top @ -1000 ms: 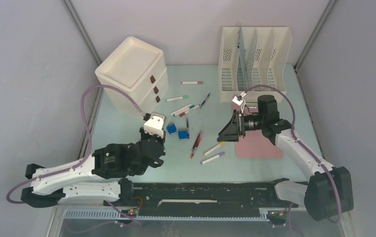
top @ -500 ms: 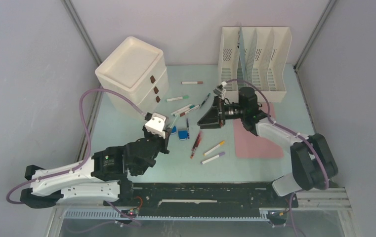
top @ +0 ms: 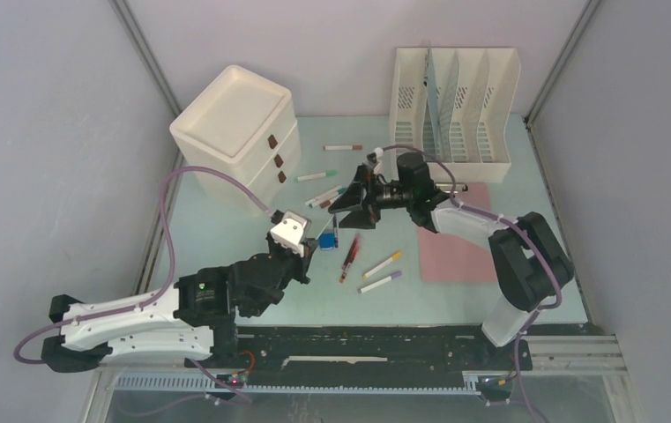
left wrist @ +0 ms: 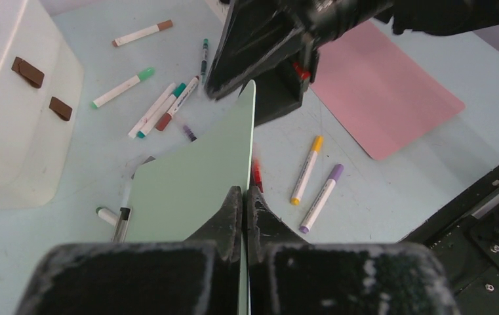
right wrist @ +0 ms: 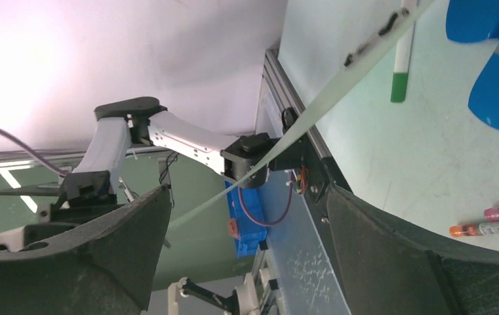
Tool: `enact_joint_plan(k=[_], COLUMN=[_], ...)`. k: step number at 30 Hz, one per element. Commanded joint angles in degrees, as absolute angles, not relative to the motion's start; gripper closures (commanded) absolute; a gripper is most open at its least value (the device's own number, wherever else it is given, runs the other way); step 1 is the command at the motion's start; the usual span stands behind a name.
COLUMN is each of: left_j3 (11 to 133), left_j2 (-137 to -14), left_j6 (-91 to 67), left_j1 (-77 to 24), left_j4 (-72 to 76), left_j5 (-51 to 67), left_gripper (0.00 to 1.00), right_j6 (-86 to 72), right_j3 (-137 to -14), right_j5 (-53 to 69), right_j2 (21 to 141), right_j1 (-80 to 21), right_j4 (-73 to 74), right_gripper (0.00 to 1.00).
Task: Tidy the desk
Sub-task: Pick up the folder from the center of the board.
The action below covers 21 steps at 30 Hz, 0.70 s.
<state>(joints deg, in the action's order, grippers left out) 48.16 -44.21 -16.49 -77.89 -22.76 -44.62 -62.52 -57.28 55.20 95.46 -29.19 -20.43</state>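
My left gripper is shut on a pale green sheet, held on edge above the desk. The sheet rises from the jaws toward my right gripper. That gripper is open, one finger on each side of the sheet's far tip without touching it. In the right wrist view the sheet shows as a thin slanted line between the spread fingers of the right gripper. From above, the left gripper sits at mid-desk and the right gripper faces it from the right.
Several markers lie around, among them a yellow one and a purple one. A pink sheet lies at right. A cream drawer unit stands back left, a file rack back right. Blue blocks sit near the left gripper.
The right arm swung left from over the pink sheet to mid-desk, jaws open toward the left gripper. The left gripper edged right and forward, still holding the green sheet.
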Motion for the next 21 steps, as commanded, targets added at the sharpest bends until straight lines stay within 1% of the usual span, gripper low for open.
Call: enact_joint_plan(k=[1,4,7,9,12,17,21], left_j3=[47.8,47.9,47.9,47.6,47.5,47.6,47.5], left_j2=[-43.6,-44.2,-44.7,-45.0,-45.7,-46.4,-45.9], left_j6=[-17.0,-17.0,-16.9,-16.8,-16.6,-15.7,-15.6], left_j1=[-78.3,-78.2,-78.3,-78.2,-78.3,-78.2,-78.2], left_j4=[-19.0,-18.7,-18.6,-18.1,-17.7,-17.2,-17.3], left_j5=[-42.2,-40.7,-39.1,-38.1,-37.0,-34.3,-33.4], left_gripper=[1.0,1.0,1.0,1.0,1.0,1.0,1.0], right_j6=[-62.0,-63.2,-64.0,-63.6,-63.1,-63.7,-62.6], right_j3=[-59.3,-59.7,-60.9,-61.1,-61.1,-61.2,-61.1], right_j5=[54.0,54.9,56.7,57.2,58.6,59.8,60.7], right_j2=[98.6,100.7,102.8,103.6,104.5,104.2,103.6], right_j1=[-32.8,-34.3,-35.4,-36.5,-38.0,-38.3,-37.9], right_j4=[-15.9,-17.6,-18.7,-18.9,-19.5,-21.4,-20.9], right_gripper=[0.05,0.06,0.11,0.16,0.31,0.66,0.89])
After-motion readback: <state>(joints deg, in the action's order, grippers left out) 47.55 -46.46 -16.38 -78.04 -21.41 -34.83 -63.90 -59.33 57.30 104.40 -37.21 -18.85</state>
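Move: Hanging edge-up from the left fingers, the folder has its far edge about 7 cm to the right hand's left, 3 cm back and 4 cm below. From the left hand that edge is some 6 cm ahead, 1 cm left and 8 cm down; the open right gripper is about 9 cm ahead, 6 cm right and 4 cm lower. On the table, 16 cm below the right hand, a blue block lies 4 cm back and 4 cm left, the red pens 9 cm back and 3 cm right. Dipping about 5 cm while going some 4 cm left and 4 cm back, the right hand brings its wide-open fingers, pointing left, around the folder's far edge, then slows and closes them to pinch it. The left hand keeps its shut grip and carries the folder about 3 cm right, with a little back and down, turning some 10 degrees clockwise. ##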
